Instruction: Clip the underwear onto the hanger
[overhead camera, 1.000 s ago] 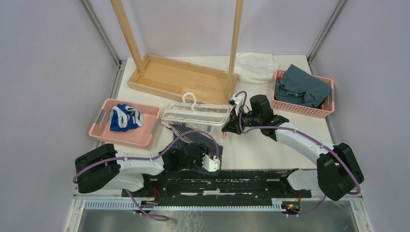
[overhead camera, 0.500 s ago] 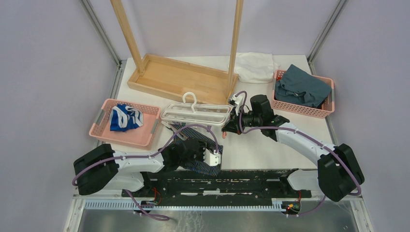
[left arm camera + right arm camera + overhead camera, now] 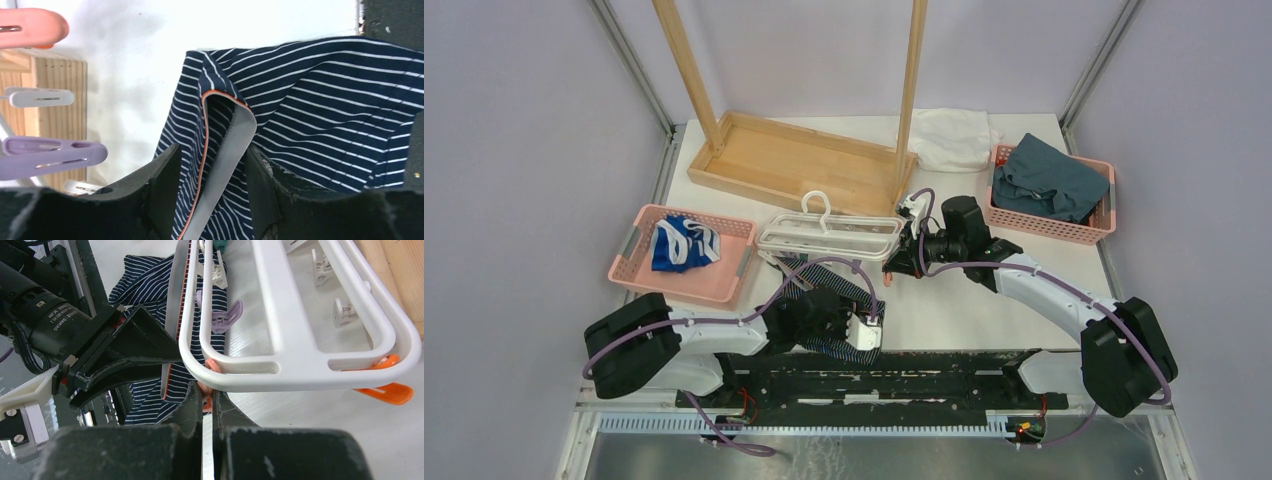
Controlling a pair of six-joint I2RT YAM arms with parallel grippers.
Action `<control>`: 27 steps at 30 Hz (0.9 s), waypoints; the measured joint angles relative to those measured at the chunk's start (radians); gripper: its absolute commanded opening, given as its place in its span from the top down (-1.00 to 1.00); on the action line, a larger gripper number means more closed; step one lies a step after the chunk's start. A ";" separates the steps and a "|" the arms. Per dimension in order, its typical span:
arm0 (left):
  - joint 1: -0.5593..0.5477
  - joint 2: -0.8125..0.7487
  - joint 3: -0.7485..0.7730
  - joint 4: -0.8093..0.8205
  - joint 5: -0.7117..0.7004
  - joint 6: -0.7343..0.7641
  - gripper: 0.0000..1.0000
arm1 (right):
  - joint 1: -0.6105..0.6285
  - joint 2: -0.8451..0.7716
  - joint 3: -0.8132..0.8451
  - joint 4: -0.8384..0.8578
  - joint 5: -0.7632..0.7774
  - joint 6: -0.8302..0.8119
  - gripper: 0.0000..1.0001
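Note:
The underwear (image 3: 834, 300), dark navy with thin stripes and orange trim, lies crumpled just in front of the white hanger (image 3: 829, 238). My left gripper (image 3: 864, 325) is over its middle. In the left wrist view my left gripper (image 3: 212, 155) is open, and the grey, orange-edged waistband (image 3: 225, 150) stands loosely between its fingers. My right gripper (image 3: 204, 397) is shut on a salmon-orange clip (image 3: 210, 365) hanging under the hanger's end rail (image 3: 300, 365), close to the underwear (image 3: 145, 285). In the top view my right gripper (image 3: 902, 262) is at the hanger's right end.
A pink basket (image 3: 639, 260) with a blue-and-white garment stands at the left. Another pink basket (image 3: 1104, 225) with a teal cloth stands at the right. The wooden rack's tray (image 3: 794, 160) and a white cloth (image 3: 954, 138) are behind. Purple (image 3: 50, 155) and white (image 3: 40, 96) clips dangle nearby.
My left wrist has shifted slightly right and away over the underwear, and its jaws have widened a little. The right arm and the hanger have not moved.

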 measured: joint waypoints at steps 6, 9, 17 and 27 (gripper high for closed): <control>0.000 0.025 0.000 0.001 0.041 -0.015 -0.11 | 0.000 0.000 0.000 0.000 0.000 0.000 0.99; 0.000 0.030 0.000 0.010 0.050 -0.022 0.11 | 0.000 0.000 0.000 0.000 0.000 0.000 0.99; 0.000 -0.003 0.000 0.018 0.049 -0.045 0.73 | 0.000 -0.018 0.000 0.001 0.001 0.000 0.99; 0.000 -0.059 0.023 0.011 0.074 -0.088 0.82 | 0.000 -0.091 -0.024 0.021 0.005 0.006 0.99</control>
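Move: The left hand's open fingers already straddle the underwear's waistband, whose near stretch lies about at the pads, some 1 cm farther right and 1 cm below. The peach clip in the right fingers is roughly 6 cm ahead, 6 cm right and 9 cm above the left hand. The purple clip stands some 6 cm ahead, straight in line and 8 cm up. From the right hand, that stretch is about 6 cm back, 5 cm left and 11 cm down. The left fingers close on the waistband and pinch it between their tips, after the hand has dipped and eased back about 1 cm with them open. Then they carry it up some 3.5 cm and a little to the right, rolling slightly. The right hand keeps its grip on the peach clip and, late on, raises the hanger about 2 cm. ##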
